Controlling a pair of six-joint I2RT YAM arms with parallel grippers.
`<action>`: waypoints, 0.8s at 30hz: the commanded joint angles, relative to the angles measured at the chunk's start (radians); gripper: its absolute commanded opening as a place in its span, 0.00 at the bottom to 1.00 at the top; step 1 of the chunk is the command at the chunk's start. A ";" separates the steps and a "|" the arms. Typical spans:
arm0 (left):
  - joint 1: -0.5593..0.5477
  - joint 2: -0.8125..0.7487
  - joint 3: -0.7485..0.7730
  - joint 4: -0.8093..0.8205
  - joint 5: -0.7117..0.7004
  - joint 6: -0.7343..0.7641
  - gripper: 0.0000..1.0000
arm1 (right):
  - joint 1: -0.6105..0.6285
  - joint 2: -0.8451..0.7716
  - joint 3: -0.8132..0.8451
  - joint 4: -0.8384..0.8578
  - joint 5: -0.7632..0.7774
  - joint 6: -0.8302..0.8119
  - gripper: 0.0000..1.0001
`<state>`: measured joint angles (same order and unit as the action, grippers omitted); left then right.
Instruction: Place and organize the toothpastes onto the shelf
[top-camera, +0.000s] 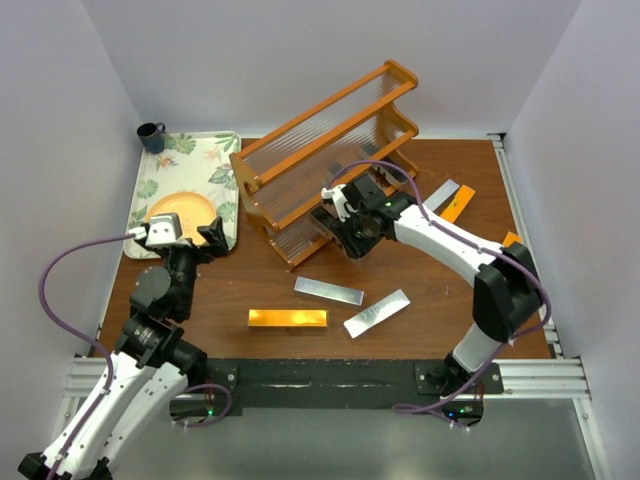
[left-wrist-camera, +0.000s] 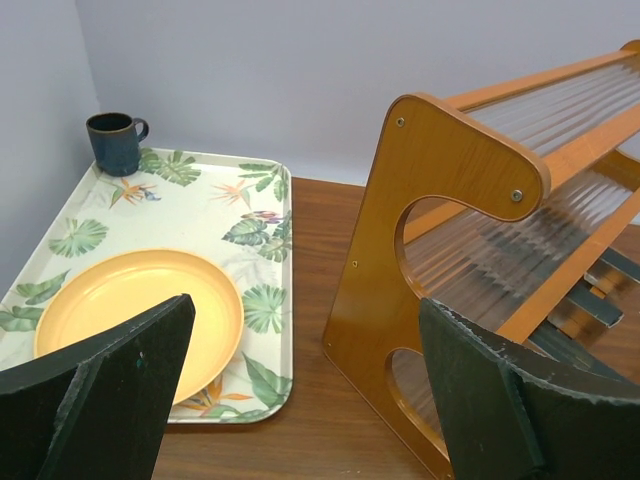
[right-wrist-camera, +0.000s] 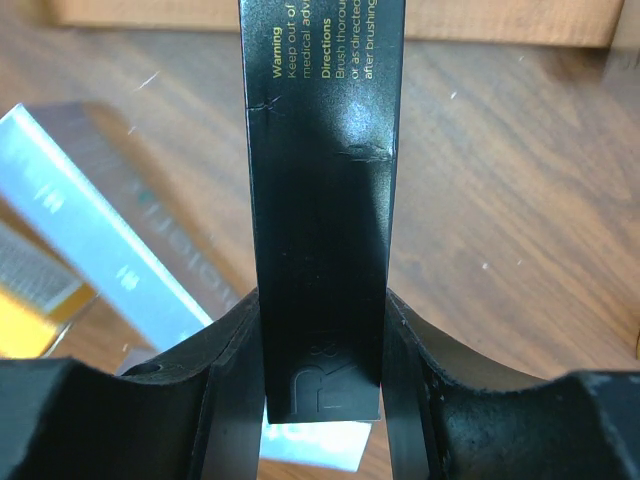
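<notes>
My right gripper (top-camera: 345, 232) is shut on a dark grey toothpaste carton (right-wrist-camera: 322, 200), held at the low front edge of the orange-brown wooden shelf (top-camera: 330, 150). Two silver cartons (top-camera: 329, 291) (top-camera: 377, 313) and an orange-gold one (top-camera: 288, 319) lie on the table in front. A silver and an orange carton (top-camera: 452, 198) lie to the right of the shelf, and another orange one (top-camera: 512, 240) sits by the right arm. My left gripper (top-camera: 195, 238) is open and empty at the front edge of the tray. Dark cartons (left-wrist-camera: 600, 300) show dimly on the lowest tier.
A floral tray (top-camera: 185, 160) at the back left holds a yellow plate (left-wrist-camera: 140, 310) and a dark blue mug (left-wrist-camera: 115, 142). In the right wrist view a silver carton (right-wrist-camera: 100, 230) lies under the held one. White walls close in three sides.
</notes>
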<state>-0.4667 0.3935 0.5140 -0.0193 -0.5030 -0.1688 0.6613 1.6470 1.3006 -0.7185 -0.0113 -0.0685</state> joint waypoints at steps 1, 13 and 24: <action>0.003 -0.012 -0.002 0.021 -0.016 0.022 1.00 | 0.009 0.069 0.107 0.048 0.068 0.032 0.17; 0.003 -0.004 -0.003 -0.011 0.012 0.022 1.00 | 0.046 0.217 0.195 0.160 0.122 0.052 0.24; 0.003 0.008 -0.006 -0.013 0.032 0.026 1.00 | 0.064 0.238 0.180 0.248 0.143 0.062 0.47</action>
<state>-0.4667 0.3946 0.5121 -0.0448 -0.4839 -0.1631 0.7177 1.8954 1.4425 -0.5552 0.1024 -0.0185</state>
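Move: On the shelf's bottom tier, the free spot for the held black toothpaste lies about 8 cm ahead of the right hand, 8 cm to its left and some 4 cm lower. The nearest toothpaste already shelved is about 13 cm straight ahead. On the table, the silver toothpaste lies roughly 10 cm back and 5 cm left, 9 cm below. From the left hand the spot is about 8 cm ahead, 20 cm right and 22 cm down. Sliding the black toothpaste under the shelf's middle rail onto the bottom tier, the right hand goes about 5 cm forward and 5 cm left while sinking some 3.5 cm. The descent comes early, then levels off as the hand slows. Its fingers keep their grip near the box's close end, pointing mostly down, with only a slight wrist tilt. ##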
